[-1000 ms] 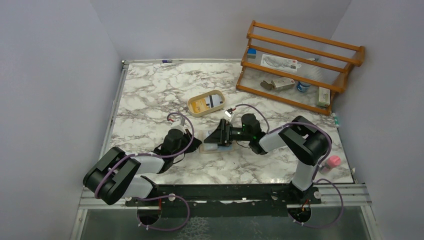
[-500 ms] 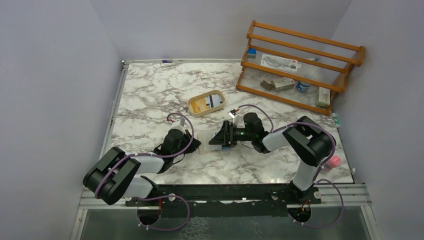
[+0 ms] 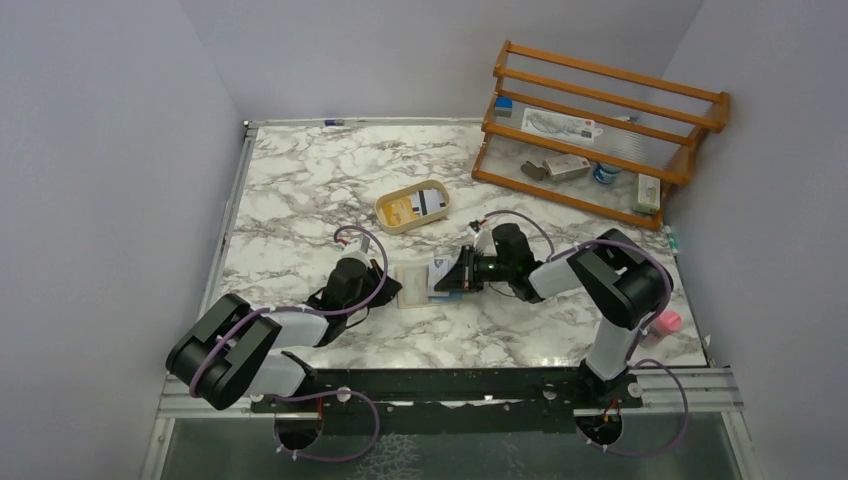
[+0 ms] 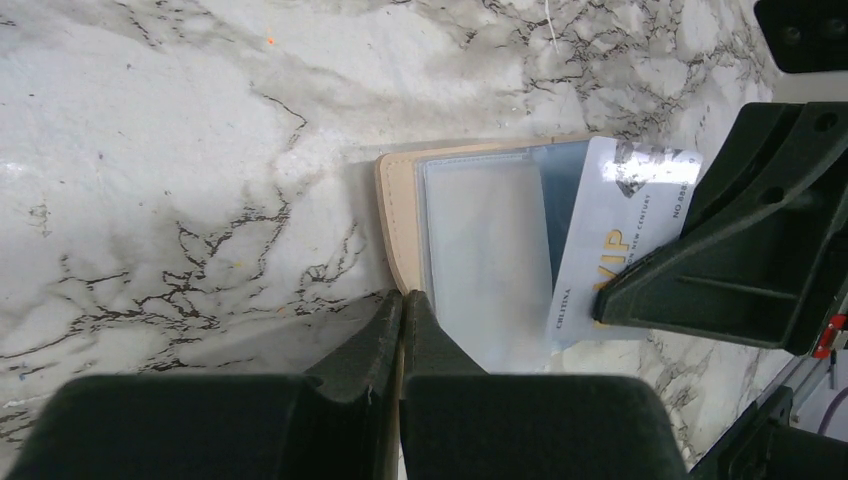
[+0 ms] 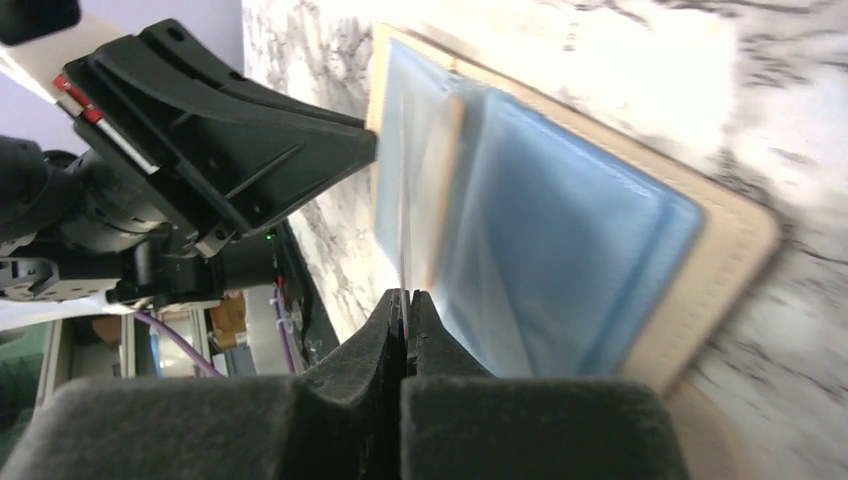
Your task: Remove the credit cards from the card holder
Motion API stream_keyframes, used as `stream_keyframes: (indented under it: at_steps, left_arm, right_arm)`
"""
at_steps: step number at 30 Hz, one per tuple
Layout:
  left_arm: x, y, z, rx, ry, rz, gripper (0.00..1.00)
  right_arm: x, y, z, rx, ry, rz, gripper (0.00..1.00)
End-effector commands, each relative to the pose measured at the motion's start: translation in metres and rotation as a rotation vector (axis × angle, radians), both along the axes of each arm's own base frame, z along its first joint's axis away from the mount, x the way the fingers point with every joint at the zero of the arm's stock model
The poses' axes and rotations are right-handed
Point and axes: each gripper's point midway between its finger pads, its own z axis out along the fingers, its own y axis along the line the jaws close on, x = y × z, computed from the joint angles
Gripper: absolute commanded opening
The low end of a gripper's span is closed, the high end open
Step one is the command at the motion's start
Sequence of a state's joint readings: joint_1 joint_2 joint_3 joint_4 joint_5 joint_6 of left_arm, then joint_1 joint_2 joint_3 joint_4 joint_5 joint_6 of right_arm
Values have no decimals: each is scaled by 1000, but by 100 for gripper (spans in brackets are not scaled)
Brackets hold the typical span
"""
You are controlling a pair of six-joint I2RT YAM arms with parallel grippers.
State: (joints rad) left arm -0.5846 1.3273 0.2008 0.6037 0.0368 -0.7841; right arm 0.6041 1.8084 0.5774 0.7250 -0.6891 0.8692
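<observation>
The tan card holder [image 3: 413, 285] lies open on the marble, its clear inner pocket [image 4: 485, 250] facing up. My left gripper [image 4: 402, 298] is shut on its near edge [image 4: 386, 215] and pins it down. A pale credit card [image 4: 625, 225] with gold lettering is fully out of the holder, above its right half. My right gripper [image 5: 404, 297] is shut on that card, which shows edge-on [image 5: 403, 245] between the jaws. From above, the right gripper [image 3: 447, 277] sits over the holder's right half. The bluish pockets [image 5: 560, 230] hide whatever else is inside.
An oval beige tray [image 3: 385, 212] holding cards stands behind the holder. A wooden rack [image 3: 600, 130] with small items fills the back right. A pink object [image 3: 667, 322] sits at the table's right edge.
The right gripper has gone from wide open to shut on the card and has drawn back to the right, with the card fully out. The left gripper has stayed put.
</observation>
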Motion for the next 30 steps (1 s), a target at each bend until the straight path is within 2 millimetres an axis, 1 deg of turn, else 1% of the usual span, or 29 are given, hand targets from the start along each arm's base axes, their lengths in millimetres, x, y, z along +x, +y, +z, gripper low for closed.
stream_keyframes:
  at_steps: [1, 4, 6, 10, 13, 15, 18, 21, 22, 23, 24, 26, 30]
  left_arm:
    - [-1, 0, 3, 9, -20, -16, 0]
    - [-2, 1, 3, 12, -24, -16, 0]
    - [-2, 3, 3, 15, -24, -16, 0]
    - [-3, 3, 2, 19, -23, -19, 0]
    - [-3, 2, 4, 13, -27, -23, 0]
    - [-4, 2, 5, 11, -30, -22, 0]
    - [-5, 2, 6, -2, -28, -24, 0]
    - [-8, 2, 6, -9, -24, -25, 0]
    - [-9, 3, 6, -8, -27, -25, 0]
    - [-9, 4, 6, -5, -29, -23, 0]
    - [-10, 5, 5, -3, -31, -23, 0]
    - [-10, 6, 6, -2, -37, -22, 0]
    - [-9, 4, 10, -4, -44, -26, 0]
  right_arm:
    - [9, -17, -4, -74, -26, -17, 1]
    - [25, -28, 3, -159, -78, -41, 1]
    - [41, -32, 16, -219, -143, -47, 1]
    - [79, -24, 56, -285, -292, -11, 0]
    - [105, -17, 72, -329, -322, 25, 1]
    - [122, -10, 78, -328, -337, 40, 0]
    - [153, -5, 81, -339, -354, 26, 1]
    - [177, 2, 80, -358, -352, 34, 1]
    - [187, 6, 86, -359, -368, 34, 1]
    - [192, 8, 81, -369, -366, 41, 1]
    - [200, 10, 84, -376, -374, 39, 1]
    - [210, 11, 79, -395, -377, 38, 1]
    - [222, 9, 61, -417, -359, 48, 1]
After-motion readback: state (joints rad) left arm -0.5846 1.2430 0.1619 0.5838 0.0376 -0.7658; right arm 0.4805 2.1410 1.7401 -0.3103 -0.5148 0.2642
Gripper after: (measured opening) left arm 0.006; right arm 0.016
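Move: The tray, where the held card is being taken, lies about 18 cm ahead of the right hand and 6 cm to its left, some 3 cm lower. Its white cards are 19 ahead and 3 left, its yellow ones 17 ahead and 9 left; the card holder's middle is level with the hand, 3 cm left and 2 cm below. From the left hand, pinching the holder's left edge, the tray lies 18 cm ahead, 3 cm right, about 1 cm lower. Right hand carries the pinched card about 22 cm forward, up then sinking, from holder to above the tray. ##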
